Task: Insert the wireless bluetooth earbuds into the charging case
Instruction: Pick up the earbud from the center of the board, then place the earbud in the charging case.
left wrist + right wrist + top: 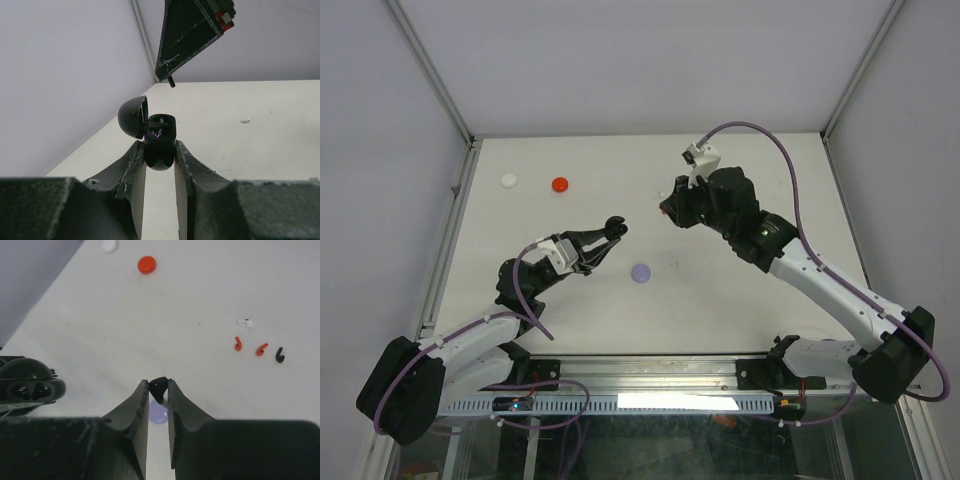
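My left gripper [160, 146] is shut on a black charging case [160, 131], held above the table with its lid [133, 116] swung open to the left and two empty wells showing. In the top view this gripper [614, 231] hangs over the table's middle. My right gripper [158, 384] is shut on a black earbud [159, 389] and hovers just right of the case [33, 389]; its fingers [192, 35] loom above the case in the left wrist view. Loose on the table lie a white earbud [246, 322], two red earbuds [238, 343] [261, 349] and a black one [280, 355].
A closed lavender case [641, 272] rests on the table below the right gripper [668, 210]. A red case [560, 184] and a white case [509, 181] sit at the far left. Grey walls and frame posts [430, 75] enclose the table.
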Robot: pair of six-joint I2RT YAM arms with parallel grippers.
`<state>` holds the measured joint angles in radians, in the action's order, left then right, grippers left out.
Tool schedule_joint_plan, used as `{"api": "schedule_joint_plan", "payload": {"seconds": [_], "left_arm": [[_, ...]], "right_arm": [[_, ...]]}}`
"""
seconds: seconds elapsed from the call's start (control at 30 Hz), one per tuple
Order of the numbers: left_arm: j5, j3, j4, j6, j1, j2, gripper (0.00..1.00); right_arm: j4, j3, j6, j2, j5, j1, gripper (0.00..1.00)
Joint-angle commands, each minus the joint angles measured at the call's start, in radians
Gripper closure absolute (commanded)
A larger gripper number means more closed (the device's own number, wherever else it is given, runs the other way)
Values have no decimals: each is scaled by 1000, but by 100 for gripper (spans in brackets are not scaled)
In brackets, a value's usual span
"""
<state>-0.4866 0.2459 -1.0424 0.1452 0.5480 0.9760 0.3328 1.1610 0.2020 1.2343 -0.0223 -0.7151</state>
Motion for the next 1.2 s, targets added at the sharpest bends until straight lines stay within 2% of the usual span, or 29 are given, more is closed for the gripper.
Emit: {"api": "schedule_joint_plan", "payload": {"seconds": [0.0,0.23,0.57,0.87,1.17], "left_arm": [[38,-8,-87,17,-4,-10,100],[48,-19,-121,0,-5,-21,100],[47,-22,-122,0,-4,-33,100],[39,-20,-128,-15,-5,-28,100],[36,-20,-134,-24,-5,-30,100]], "right_arm": [[-249,-53,54,-71,14,-35,85],[-463,-137,71,-131,70,-120,85],[-659,-218,102,-138,141,-178,86],[-701,-211,105,-82,171,-216,86],[-709,-219,79,-36,121,-246,87]]}}
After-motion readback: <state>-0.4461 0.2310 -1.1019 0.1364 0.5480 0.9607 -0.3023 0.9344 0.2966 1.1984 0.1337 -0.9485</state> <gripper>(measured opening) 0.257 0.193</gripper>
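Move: The charging case the right gripper's black earbud is bound for lies about 12 cm to its left, 7 cm back and roughly a centimetre higher. The purple disc is on the table some 26 cm below that gripper, 6 cm left and 2 cm back; the nearest red earbud lies equally low, about 16 cm ahead, neither left nor right. From the left gripper, the case it holds sits at the fingertips: 1 cm forward, 2 cm right, 1 cm up. Bring the right gripper, still pinching the black earbud, some 10 cm left and about 8 cm back towards the open case. Climb about 7 cm on the way, then sink about 2 cm over the case. Roll the left side up and swing counter-clockwise, some 30 degrees in all, until the fingers point nearly level; with the left gripper, keep hold of the case. ##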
